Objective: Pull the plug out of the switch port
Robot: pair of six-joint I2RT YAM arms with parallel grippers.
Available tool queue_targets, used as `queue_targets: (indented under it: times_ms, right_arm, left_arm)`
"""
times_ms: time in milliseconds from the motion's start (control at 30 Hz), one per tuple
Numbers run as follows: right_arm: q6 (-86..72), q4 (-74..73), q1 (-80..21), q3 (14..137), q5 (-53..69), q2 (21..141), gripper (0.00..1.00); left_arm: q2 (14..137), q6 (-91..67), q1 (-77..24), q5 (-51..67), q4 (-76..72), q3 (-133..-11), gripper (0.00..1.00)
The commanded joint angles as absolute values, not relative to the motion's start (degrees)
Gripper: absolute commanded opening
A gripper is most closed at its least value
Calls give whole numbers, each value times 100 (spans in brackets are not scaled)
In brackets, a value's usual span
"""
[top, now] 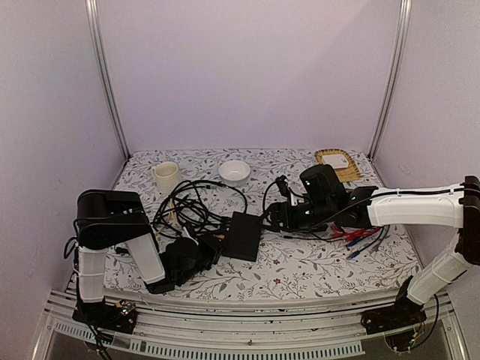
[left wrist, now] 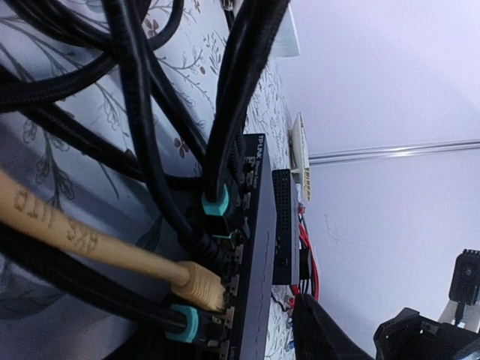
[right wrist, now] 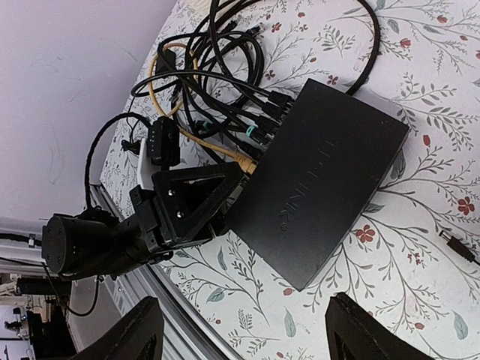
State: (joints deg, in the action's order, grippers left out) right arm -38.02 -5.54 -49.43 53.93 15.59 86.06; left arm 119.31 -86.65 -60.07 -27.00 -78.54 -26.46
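The switch (top: 244, 235) lies flat on the flowered cloth, a matte black box (right wrist: 330, 176). Several plugs sit in the ports along its left edge (left wrist: 240, 247): black cables with teal boots (left wrist: 215, 201) and one tan plug (left wrist: 199, 285) on a yellow cable. My left gripper (top: 204, 250) is right at that port edge, its triangular finger (right wrist: 196, 196) over the tan plug's end. Whether its jaws hold anything is hidden. My right gripper (right wrist: 255, 334) hovers open above the switch's near corner, with nothing between its fingers (right wrist: 142, 334).
A tangle of black cables (top: 191, 202) spreads left of the switch. A second, vented black box (left wrist: 282, 225) stands beyond it, with red and blue wires (top: 364, 236) nearby. A cup (top: 166, 176), a bowl (top: 235, 172) and a wicker mat (top: 335, 161) line the back.
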Motion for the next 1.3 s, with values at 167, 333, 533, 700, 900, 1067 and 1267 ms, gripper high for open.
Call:
queue_targets:
  times_ms: [167, 333, 533, 700, 900, 1067, 1267]
  right_arm:
    - [-3742, -492, -4891, 5334, 1600, 8436, 77]
    - [-3732, -458, -4889, 5367, 1600, 8477, 77]
    - [-3724, -458, -4880, 5418, 1591, 8519, 77]
    - [-3718, -460, -4883, 5433, 1574, 8522, 77]
    - [-3769, -425, -4880, 5408, 1573, 8531, 77]
    - [-3844, -317, -4883, 5339, 1595, 8518, 76]
    - [-3874, -188, -4884, 5259, 1702, 8519, 76]
  left_arm:
    - [12227, -7945, -5931, -1897, -7980, -2621, 49]
    - [12213, -7752, -5842, -1652, -8024, -2568, 44]
    - [12118, -7561, -5745, -1479, -8077, -2541, 32]
    - [12018, -7460, -5672, -1340, -8008, -2576, 25]
    - [11918, -7406, -5639, -1249, -7954, -2584, 19]
    - [11780, -7419, -5636, -1224, -7855, -2629, 14]
    - [11414, -7382, -5642, -1140, -7236, -2810, 12]
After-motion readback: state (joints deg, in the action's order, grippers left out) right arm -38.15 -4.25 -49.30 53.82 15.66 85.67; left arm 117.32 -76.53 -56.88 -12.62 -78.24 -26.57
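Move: The teal-ringed black plug at the near end of the switch's left edge sits almost between the left fingers, about 1 cm ahead, 1 cm right and 1 cm below. The yellow plug is next, some 3 cm ahead and 1 cm right; the switch's middle lies roughly 7 cm right and 3 cm ahead. From the right hand, the teal-ringed plug is about 16 cm left, 2 cm ahead and 12 cm below. Ease the left gripper about 2 cm right and slightly back, against the switch's plug edge, while swinging its fingers clockwise by some 15 degrees. Close the half-open fingers most of the way around the teal-ringed plug to pinch it beside the port, then raise the hand about 1 cm at the end. ##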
